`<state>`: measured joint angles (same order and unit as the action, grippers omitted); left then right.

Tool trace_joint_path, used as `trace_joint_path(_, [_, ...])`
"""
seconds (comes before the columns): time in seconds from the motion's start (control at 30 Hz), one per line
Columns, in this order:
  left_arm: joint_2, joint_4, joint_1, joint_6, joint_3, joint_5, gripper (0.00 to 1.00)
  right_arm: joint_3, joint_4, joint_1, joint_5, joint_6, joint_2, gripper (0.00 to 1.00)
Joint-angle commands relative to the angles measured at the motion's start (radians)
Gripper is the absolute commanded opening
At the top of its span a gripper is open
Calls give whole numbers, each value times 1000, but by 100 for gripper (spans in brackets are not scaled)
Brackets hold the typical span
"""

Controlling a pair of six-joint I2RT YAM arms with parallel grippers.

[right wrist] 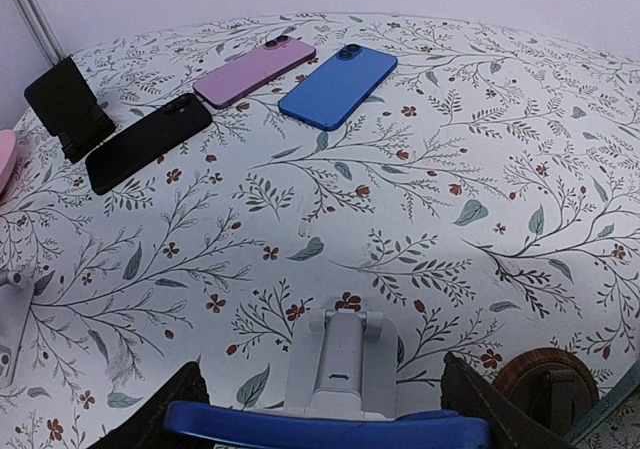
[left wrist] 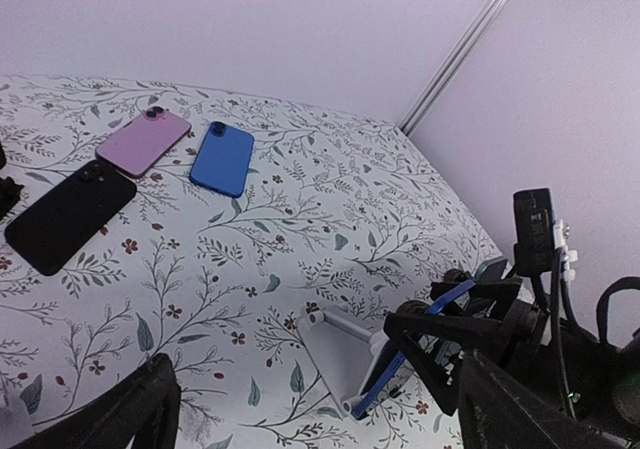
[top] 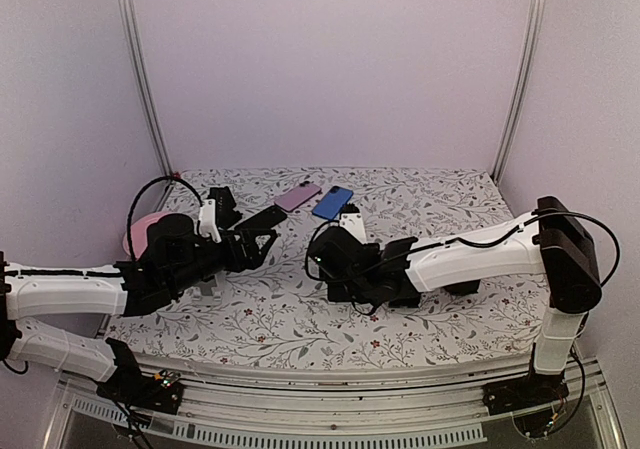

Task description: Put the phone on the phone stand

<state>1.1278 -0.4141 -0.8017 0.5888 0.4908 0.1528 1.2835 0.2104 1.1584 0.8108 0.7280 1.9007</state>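
A blue phone (right wrist: 320,431) stands on edge between the fingers of my right gripper (right wrist: 322,419), which is shut on it. In the left wrist view this phone (left wrist: 412,347) leans against the back of the white phone stand (left wrist: 340,354), its lower edge at the stand's front lip. From the right wrist the stand (right wrist: 340,364) shows just beyond the phone. From the top, the right gripper (top: 335,259) covers both phone and stand. My left gripper (left wrist: 315,419) is open and empty, to the left of the stand and pointing at it (top: 262,241).
Three phones lie flat at the back of the flowered table: black (right wrist: 148,141), pink (right wrist: 255,71) and blue (right wrist: 338,86). A black stand (right wrist: 68,104) is at the far left. A pink object (top: 145,231) sits by the left arm. Walls enclose the table.
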Motion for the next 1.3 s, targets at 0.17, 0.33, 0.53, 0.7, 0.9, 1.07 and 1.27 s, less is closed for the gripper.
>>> trace_joint_path(0.17, [7, -25, 17, 3, -15, -14, 97, 4, 11, 3, 30, 28, 14, 38])
trace_joint_path(0.33, [11, -30, 17, 4, -15, -20, 96, 9, 23, 4, 24, 28, 14, 43])
trace_joint_path(0.53, [13, -35, 17, 5, -15, -30, 96, 34, 58, 3, 13, 41, 21, 64])
trace_joint_path(0.7, [13, -35, 16, 7, -17, -34, 97, 44, 83, 3, 9, 58, 21, 77])
trace_joint_path(0.9, [15, -39, 16, 5, -15, -42, 97, 61, 105, 4, 3, 61, 19, 95])
trace_joint_path(1.07, [15, -38, 18, 2, -14, -45, 97, 64, 107, 5, -11, 56, 11, 99])
trace_joint_path(1.27, [16, -38, 17, 0, -13, -50, 97, 65, 104, 6, -27, 48, -16, 99])
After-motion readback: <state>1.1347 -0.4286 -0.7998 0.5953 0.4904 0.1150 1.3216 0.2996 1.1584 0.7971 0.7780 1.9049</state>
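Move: Right in front of the right hand, the white phone stand's middle lies about 3 cm ahead and 7 cm below; the held blue phone's foot is already at its lip. A dark phone on a round stand is some 13 cm to the hand's right, about level with it, and a flat blue phone lies roughly 24 cm ahead and 2 cm left. From the left hand the white stand is about 17 cm right, 5 cm ahead, 14 cm lower. Staying in place at the white stand, the right hand first keeps its pinch on the blue phone's two long edges, then spreads its fingers from phone width to fully open and lets go. The arm shifts less than about 1 cm and the wrist hardly turns. ##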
